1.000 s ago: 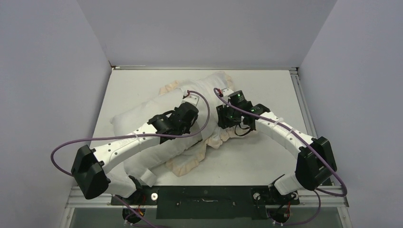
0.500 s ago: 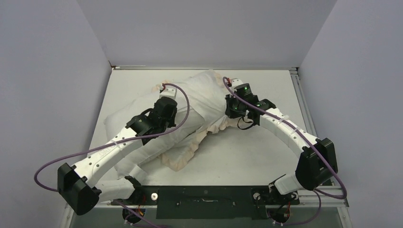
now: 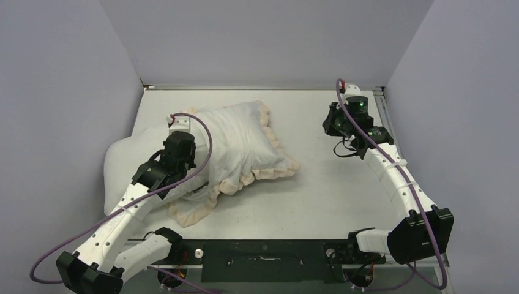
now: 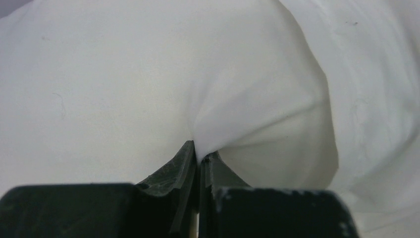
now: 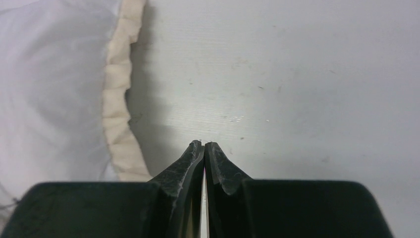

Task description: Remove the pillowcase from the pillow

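The pillowcase [image 3: 245, 138], white face up with a cream frill [image 3: 278, 150], lies bunched at the table's middle left. The plain white pillow [image 3: 119, 168] sticks out of it at the left. My left gripper [image 3: 175, 126] sits where the two meet, its fingertips hidden from above. In the left wrist view this gripper [image 4: 199, 153] is shut on a raised fold of smooth white cloth that looks like the pillow [image 4: 99, 89]. My right gripper [image 3: 330, 121] hangs shut and empty over bare table at the back right. Its wrist view shows the gripper [image 5: 203, 143] beside the pillowcase [image 5: 49, 84].
The white table [image 3: 330, 184] is closed in by walls on the left, back and right. A metal rail [image 3: 387, 125] runs along the right edge. Purple cables loop off both arms.
My right gripper has come away from the pillowcase's right edge and swung to the back right. My left arm has pulled left, and the pillow and pillowcase have slid left with it.
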You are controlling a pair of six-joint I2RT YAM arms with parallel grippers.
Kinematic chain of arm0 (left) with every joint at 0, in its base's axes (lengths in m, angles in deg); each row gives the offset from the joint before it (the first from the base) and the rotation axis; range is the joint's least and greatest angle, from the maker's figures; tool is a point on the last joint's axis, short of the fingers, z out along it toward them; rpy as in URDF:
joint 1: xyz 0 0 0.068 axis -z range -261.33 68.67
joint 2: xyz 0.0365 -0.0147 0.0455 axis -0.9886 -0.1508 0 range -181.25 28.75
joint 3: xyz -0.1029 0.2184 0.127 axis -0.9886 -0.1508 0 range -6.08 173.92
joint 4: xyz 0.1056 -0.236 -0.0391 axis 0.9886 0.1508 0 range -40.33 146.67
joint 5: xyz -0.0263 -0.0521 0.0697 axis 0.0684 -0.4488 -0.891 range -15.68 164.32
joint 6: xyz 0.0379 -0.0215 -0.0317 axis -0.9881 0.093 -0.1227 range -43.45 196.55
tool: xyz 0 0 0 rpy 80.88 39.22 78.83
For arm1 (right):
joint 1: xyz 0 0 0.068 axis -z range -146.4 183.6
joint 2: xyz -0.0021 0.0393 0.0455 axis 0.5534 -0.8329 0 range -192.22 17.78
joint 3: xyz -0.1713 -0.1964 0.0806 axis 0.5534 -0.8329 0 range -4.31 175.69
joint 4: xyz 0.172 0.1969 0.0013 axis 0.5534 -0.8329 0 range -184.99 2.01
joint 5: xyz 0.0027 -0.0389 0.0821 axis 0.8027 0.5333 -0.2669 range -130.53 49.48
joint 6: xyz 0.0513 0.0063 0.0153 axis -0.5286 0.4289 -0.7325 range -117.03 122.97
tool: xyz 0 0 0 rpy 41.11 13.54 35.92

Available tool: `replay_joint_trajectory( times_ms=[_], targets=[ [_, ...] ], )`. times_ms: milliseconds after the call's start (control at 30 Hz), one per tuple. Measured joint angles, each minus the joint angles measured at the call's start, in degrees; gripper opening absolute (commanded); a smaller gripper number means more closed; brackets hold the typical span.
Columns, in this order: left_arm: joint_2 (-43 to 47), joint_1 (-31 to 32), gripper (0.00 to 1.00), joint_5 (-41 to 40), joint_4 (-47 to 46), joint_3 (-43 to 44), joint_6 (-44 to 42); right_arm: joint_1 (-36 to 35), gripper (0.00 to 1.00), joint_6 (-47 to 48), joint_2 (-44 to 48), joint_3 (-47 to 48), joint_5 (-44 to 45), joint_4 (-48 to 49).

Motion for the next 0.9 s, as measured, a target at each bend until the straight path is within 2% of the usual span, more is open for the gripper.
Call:
replay_joint_trajectory(
  times_ms=[100,200,300,467,567,800,867,900],
  targets=[
    [1.6,0.0,0.0,2.8,-0.7,-1.9,-0.5,-4.6,0.12,0.0,-0.3,0.0,-2.7,1.0],
    [2.4,0.0,0.0,4.8,-1.2,-2.4,-1.0,-13.4,0.21,-0.2,-1.7,0.8,-4.2,1.8],
    [2.9,0.0,0.0,6.4,-1.8,-2.4,-1.3,-21.3,0.33,-1.2,-3.8,1.3,-5.4,3.7],
    [3.4,0.0,0.0,10.0,-2.6,-2.8,-1.3,-31.3,0.6,-4.0,-7.8,2.0,-5.8,5.6],
    [3.5,0.0,0.0,11.3,-3.0,-2.8,-1.3,-34.7,0.67,-5.7,-10.2,2.1,-5.8,6.6],
    [4.2,0.0,0.0,12.5,-3.8,-3.6,-1.3,-37.6,0.69,-9.5,-16.4,2.1,-4.7,9.4],
    [4.3,0.0,0.0,12.8,-4.0,-3.8,-1.3,-38.2,0.65,-10.1,-18.3,2.2,-4.3,10.0],
    [4.3,0.0,0.0,12.9,-4.2,-3.8,-1.3,-38.6,0.59,-10.3,-19.5,2.4,-3.9,10.3]
  ],
)
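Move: The right hand, fingers shut, is over bare table; the gathered pillowcase folds by the near hem lie about 27 cm to its left, 13 back and 11 below. The case's right ruffled corner is some 11 cm left and 15 back, its far corner roughly 22 cm left and 5 ahead. The left hand already pinches white fabric; those folds lie about 17 cm to its right and 2 back. Right hand sweeps about 27 cm left and back, sinking and opening over gathered folds; left keeps pinch, drifting right. ##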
